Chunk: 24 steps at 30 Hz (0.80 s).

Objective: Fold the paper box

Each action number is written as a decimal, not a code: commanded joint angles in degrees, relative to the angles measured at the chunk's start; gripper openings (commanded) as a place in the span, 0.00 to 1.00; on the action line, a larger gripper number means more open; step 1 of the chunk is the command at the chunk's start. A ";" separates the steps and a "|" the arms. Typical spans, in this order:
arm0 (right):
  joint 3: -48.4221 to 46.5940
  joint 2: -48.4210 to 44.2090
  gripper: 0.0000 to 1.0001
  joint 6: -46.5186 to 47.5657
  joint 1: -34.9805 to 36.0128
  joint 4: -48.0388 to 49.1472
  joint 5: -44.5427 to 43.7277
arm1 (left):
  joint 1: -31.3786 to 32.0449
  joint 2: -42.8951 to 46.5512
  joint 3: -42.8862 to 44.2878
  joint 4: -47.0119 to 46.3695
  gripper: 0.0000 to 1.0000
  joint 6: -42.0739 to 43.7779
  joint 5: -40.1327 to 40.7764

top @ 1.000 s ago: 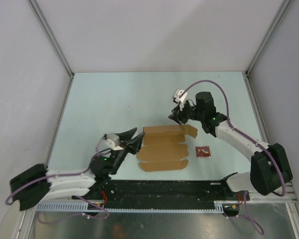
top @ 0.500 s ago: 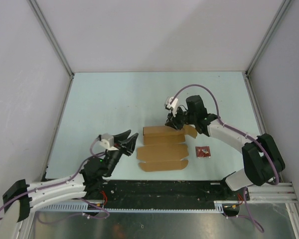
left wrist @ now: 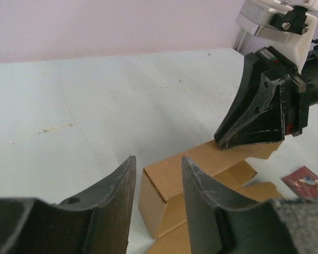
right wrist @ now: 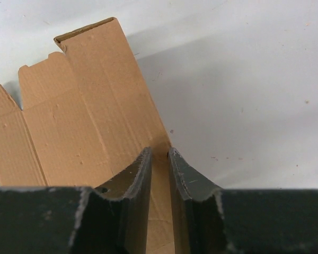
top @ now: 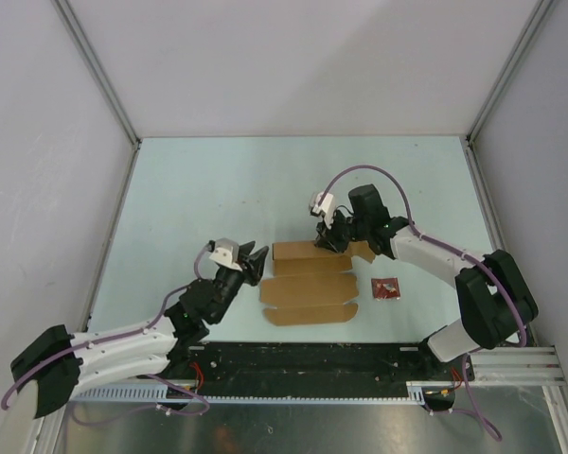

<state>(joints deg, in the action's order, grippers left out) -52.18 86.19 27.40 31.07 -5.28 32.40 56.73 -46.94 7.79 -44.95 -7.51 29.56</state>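
The paper box (top: 308,288) is a brown cardboard sheet lying on the table between the arms. Its far panel (left wrist: 201,166) is tilted up, with an end tab folded down at the left. My right gripper (top: 329,242) reaches down onto the far edge of that panel. In the right wrist view its jaws (right wrist: 159,151) stand a narrow gap apart, and the cardboard (right wrist: 90,106) shows flat through the gap with nothing pinched. My left gripper (top: 256,256) is open just left of the box. Its fingers (left wrist: 159,161) frame the raised corner without touching it.
A small red square packet (top: 387,287) lies on the table just right of the box and also shows in the left wrist view (left wrist: 307,180). Grey walls close in the pale table (top: 199,189) on three sides. A black rail (top: 303,359) runs along the near edge.
My right gripper moved left and down onto the far panel, and its jaws narrowed. My left gripper turned and lowered a little at the box's left end, its jaws slightly narrower.
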 commanded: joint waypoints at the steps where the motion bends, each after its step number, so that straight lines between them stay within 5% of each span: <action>1: -1.43 -0.15 0.25 0.99 -0.04 -1.93 0.11 | -1.36 -2.28 4.77 -1.90 0.44 0.83 -3.98; 8: -1.43 -7.35 0.39 -1.38 -3.55 0.27 0.73 | -1.71 -9.22 10.48 -1.90 0.44 3.54 -10.13; 15: -1.52 -12.80 0.45 -6.47 -16.01 1.06 2.84 | -0.13 -14.23 13.30 -2.07 0.44 6.71 -23.84; 24: -1.43 -13.33 0.56 -5.52 -24.47 -6.22 5.13 | 6.64 -32.94 19.97 -4.79 0.42 6.38 -27.19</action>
<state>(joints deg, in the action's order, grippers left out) -52.21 73.82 21.41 8.60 -7.35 35.00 62.57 -72.93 23.51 -46.30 -1.45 6.85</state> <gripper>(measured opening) 0.537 0.429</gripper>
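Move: The box's raised far strip lies under the right fingertips, its middle about 4 cm to their left and 1 cm below. The end tab stands roughly 9 cm to their right, and the red packet some 15 cm right, 9 cm back and 6 cm lower. From the left hand the box's middle panel is about 12 cm right, 4 cm back and 12 cm below; the same strip lies some 5 cm ahead, 15 cm right and 7 cm below. The box's far strip is let go by the right fingers, which open from nearly shut to about half and come free, the hand sweeping some 13 cm right with a rise and a reach forward, past the end tab. Meanwhile the left hand, fingers still half open and empty, swings about 13 cm right and a little back over the middle panel, turning nearly 30 degrees clockwise; it rises slightly, then sinks late. ##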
